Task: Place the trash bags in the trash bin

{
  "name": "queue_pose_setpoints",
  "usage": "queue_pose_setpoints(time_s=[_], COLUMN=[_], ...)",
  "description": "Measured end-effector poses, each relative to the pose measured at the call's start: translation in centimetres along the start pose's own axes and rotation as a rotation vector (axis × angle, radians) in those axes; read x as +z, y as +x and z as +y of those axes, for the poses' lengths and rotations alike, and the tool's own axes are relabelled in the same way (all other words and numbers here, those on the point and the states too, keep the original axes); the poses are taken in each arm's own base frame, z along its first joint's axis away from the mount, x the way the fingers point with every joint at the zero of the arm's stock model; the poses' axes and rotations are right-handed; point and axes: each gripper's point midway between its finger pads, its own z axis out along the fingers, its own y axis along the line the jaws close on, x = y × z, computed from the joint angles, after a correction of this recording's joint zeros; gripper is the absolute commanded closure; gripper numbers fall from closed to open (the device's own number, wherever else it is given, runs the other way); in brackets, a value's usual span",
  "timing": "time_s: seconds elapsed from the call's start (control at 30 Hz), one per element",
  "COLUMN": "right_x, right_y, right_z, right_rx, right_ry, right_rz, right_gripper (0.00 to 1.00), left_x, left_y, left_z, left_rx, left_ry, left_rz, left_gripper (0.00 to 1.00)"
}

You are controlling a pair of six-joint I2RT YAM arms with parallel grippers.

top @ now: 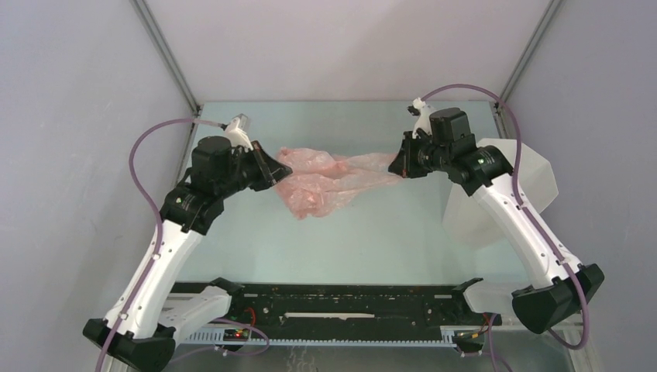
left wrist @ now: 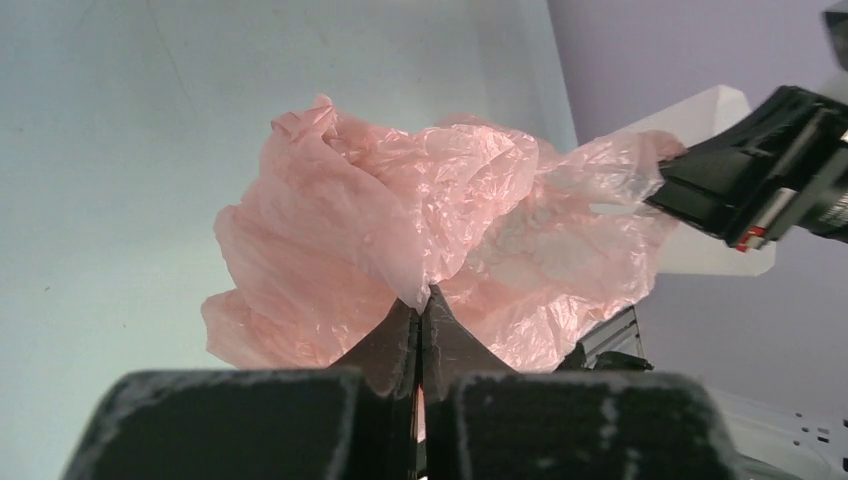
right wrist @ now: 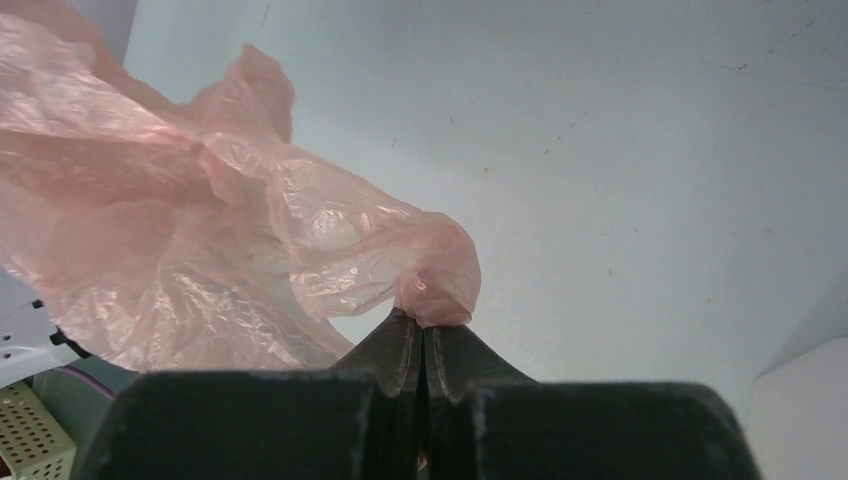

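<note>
The pale-pink trash bag (top: 325,180) hangs stretched between my two grippers above the middle of the table. At its left end my left gripper (top: 273,169) is shut on the wrinkled film (left wrist: 400,240), pinched at the fingertips (left wrist: 424,303). My right gripper (top: 397,167) is shut on a bunched end of the bag (right wrist: 440,275) at its right side. The translucent white trash bin (top: 534,182) stands upright at the right edge of the table, partly hidden behind my right arm, and shows behind the bag (left wrist: 715,115) in the left wrist view.
Grey walls (top: 77,116) close in the table on the left, back and right. A black rail (top: 349,302) with wiring runs along the near edge between the arm bases.
</note>
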Motion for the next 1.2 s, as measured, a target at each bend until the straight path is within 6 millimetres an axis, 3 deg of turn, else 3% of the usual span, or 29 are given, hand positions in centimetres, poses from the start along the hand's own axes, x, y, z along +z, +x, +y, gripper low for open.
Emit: queue_pose_setpoints(time_s=[0.03, 0.17, 0.23, 0.3, 0.4, 0.5, 0.57, 0.63, 0.73, 0.87, 0.93, 1.07, 1.2], right_x=[-0.2, -1.0, -1.6, -2.4, -3.4, -3.7, -2.8, -0.7, 3.7, 9.5, 11.0, 10.7, 8.3], right_y=[0.0, -0.4, -1.1, -1.9, -3.1, -3.3, -2.6, -1.1, 2.0, 6.3, 7.9, 8.8, 7.8], right_z=[0.1, 0.4, 0.9, 1.7, 3.2, 6.4, 9.0, 11.4, 12.9, 13.0, 13.1, 13.9, 14.5], right_rx=[0.001, 0.004, 0.006, 0.009, 0.011, -0.012, -0.034, -0.042, -0.019, 0.05, 0.085, 0.089, 0.053], right_ry=[-0.003, -0.007, -0.011, -0.022, -0.053, -0.126, -0.193, -0.274, -0.33, -0.335, -0.336, -0.362, -0.389], right_rz=[-0.004, -0.016, -0.03, -0.053, -0.087, -0.092, -0.059, 0.009, 0.158, 0.362, 0.431, 0.469, 0.43], right_gripper=[1.0, 1.0, 1.0, 1.0, 0.98, 0.93, 0.9, 0.88, 0.81, 0.52, 0.41, 0.2, 0.15], left_x=[0.2, 1.2, 1.7, 1.9, 1.8, 1.5, 1.4, 1.3, 1.1, 1.0, 0.8, 0.8, 1.1], left_y=[0.3, 1.4, 2.1, 2.7, 2.9, 2.9, 2.8, 2.7, 2.8, 4.1, 4.9, 6.3, 7.8], left_z=[0.2, 1.3, 2.1, 2.8, 2.9, 2.6, 2.4, 2.3, 2.6, 4.1, 5.0, 5.9, 6.1], left_rx=[-0.008, -0.035, -0.037, -0.047, -0.05, -0.049, -0.051, -0.053, -0.055, -0.07, -0.083, -0.106, -0.137], left_ry=[-0.007, -0.048, -0.079, -0.111, -0.112, -0.1, -0.093, -0.09, -0.098, -0.143, -0.164, -0.183, -0.169], left_rz=[0.012, 0.068, 0.102, 0.132, 0.14, 0.135, 0.129, 0.123, 0.115, 0.122, 0.13, 0.156, 0.204], left_gripper=[0.91, 0.37, 0.2, 0.13, 0.11, 0.11, 0.11, 0.11, 0.11, 0.1, 0.09, 0.06, 0.02])
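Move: Both grippers, shut, hold the pink trash bag stretched between them. Its middle lies about 11 cm to the left gripper's right, 1 cm ahead and 8 cm lower; from the right gripper it is some 19 cm left, 1 cm back and 4 cm lower. The bare table spot for the bag is roughly 12 cm left, 5 cm back and 26 cm below the right gripper; the trash bin's middle stands some 29 cm right, 2 cm ahead and 16 cm below. Open the left gripper wide to let go of its end of the bag while sinking a few centimetres, then lower it further and slightly back, still open. Lift the right gripper about 7 cm with the bag, then fling it left about 17 cm and down, easing back, tipping the fingers down and turning counter-clockwise; open it wide through the dip to release the bag, then rise slightly. ##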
